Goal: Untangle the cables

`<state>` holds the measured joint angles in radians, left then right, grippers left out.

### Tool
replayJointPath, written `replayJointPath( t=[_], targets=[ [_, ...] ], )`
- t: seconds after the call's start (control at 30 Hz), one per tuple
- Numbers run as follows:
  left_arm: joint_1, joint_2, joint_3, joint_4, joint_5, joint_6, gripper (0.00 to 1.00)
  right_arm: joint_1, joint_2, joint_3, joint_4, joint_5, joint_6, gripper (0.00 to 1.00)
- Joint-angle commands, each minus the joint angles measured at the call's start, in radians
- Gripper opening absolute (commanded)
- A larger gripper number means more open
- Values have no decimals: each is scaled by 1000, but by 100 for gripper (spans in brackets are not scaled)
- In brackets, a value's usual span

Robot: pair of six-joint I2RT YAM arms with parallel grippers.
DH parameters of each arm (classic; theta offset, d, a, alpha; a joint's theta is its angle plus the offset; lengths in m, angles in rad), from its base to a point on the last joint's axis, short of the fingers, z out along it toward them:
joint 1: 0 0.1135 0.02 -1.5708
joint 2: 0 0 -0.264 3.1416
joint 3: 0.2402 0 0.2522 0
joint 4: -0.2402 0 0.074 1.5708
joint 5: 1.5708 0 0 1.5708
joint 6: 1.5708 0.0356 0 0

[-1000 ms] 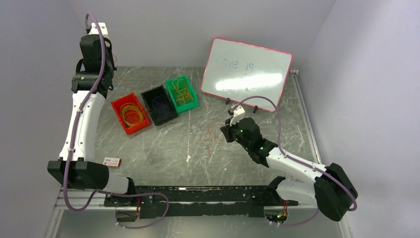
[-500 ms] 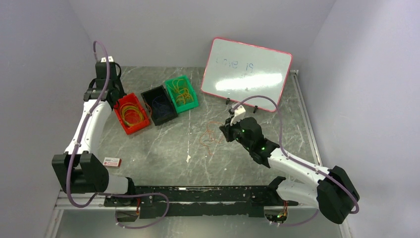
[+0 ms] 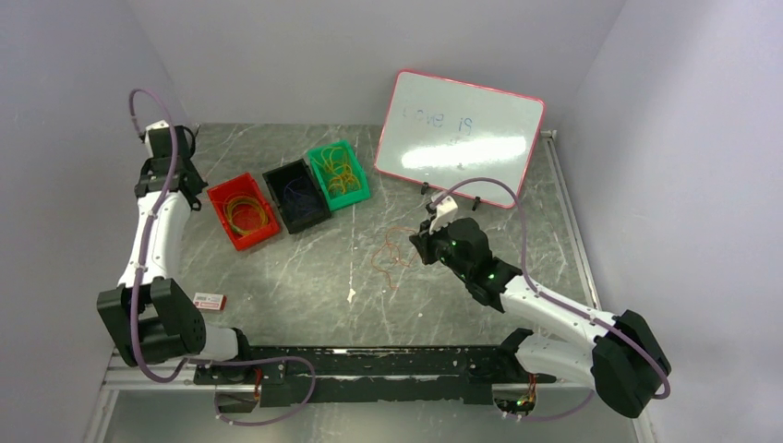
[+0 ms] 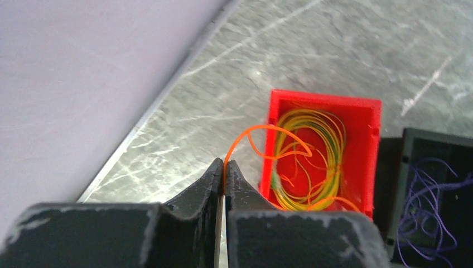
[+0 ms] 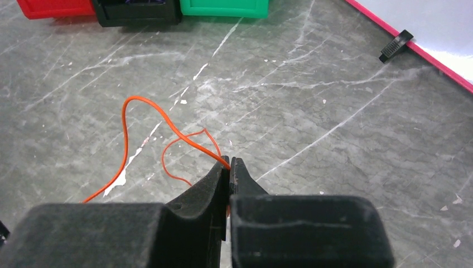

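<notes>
My left gripper (image 4: 224, 163) is shut on a thin orange cable (image 4: 268, 127), just left of the red bin (image 4: 323, 100). The cable arcs from the fingertips over the bin's near wall and lies across the coiled yellow cables (image 4: 329, 145) inside. From above, this gripper (image 3: 187, 197) sits at the red bin's (image 3: 222, 191) left side. My right gripper (image 5: 229, 161) is shut on another orange cable (image 5: 125, 139) that loops over the table to its left. The top view shows that gripper (image 3: 417, 247) beside those orange loops (image 3: 392, 254) mid-table.
A black bin (image 3: 319, 196) with dark blue cables (image 4: 424, 190) and a green bin (image 3: 363, 185) with yellow and orange cables stand right of the red bin. A whiteboard (image 3: 459, 138) leans at the back right. A small white-and-red block (image 3: 210, 301) lies near the left arm's base.
The left arm has come down from high at the back left and swung out to the left side of the red bin, with its cable. The right arm has barely moved.
</notes>
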<state>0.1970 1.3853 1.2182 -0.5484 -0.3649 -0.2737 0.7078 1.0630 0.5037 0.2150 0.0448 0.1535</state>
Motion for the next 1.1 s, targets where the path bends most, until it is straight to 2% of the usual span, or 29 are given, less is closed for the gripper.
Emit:
replayJointPath(
  t=[0.0,0.13,0.3,0.7,0.93,1.07],
  targets=[
    [38,-33,28,47,-59,6,7,-3,8,37,-13,8,-2,10],
    [38,-26,26,64,-65,3,7,-2,-11,45,-18,4,-1,32],
    [38,-18,17,110,31,12,7,-3,-43,39,-17,11,-1,45],
    [37,41,-47,169,331,-51,7,-2,-51,27,15,-22,15,49],
    [36,40,-132,191,402,-84,7,-2,-44,27,27,-35,16,49],
    [37,41,-148,181,401,-84,7,-3,-13,37,112,-131,21,50]
  ],
)
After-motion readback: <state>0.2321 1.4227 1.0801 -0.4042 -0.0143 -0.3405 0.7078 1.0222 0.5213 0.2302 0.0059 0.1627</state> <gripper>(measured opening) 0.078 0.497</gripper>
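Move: The left hand, shut on one orange cable, has the middle of the red bin about 6 cm to its right, 4 cm ahead and 15 cm below. The black bin stands some 18 cm right and 8 cm ahead of this hand, the green bin about 29 cm right and 13 cm ahead. From the right hand, also shut on orange cable, the loose loops on the table lie about 5 cm left, level fore and aft and some 12 cm down. Ease the left gripper 2 cm to the left, then swing it about 6 cm right and, after rising slightly, down some 6 cm towards the red bin, rolling the wrist so its left side sinks and turning it a little clockwise, fingers still shut on the cable. Meanwhile open the right gripper halfway to let go of its cable and lift it about 2 cm. ##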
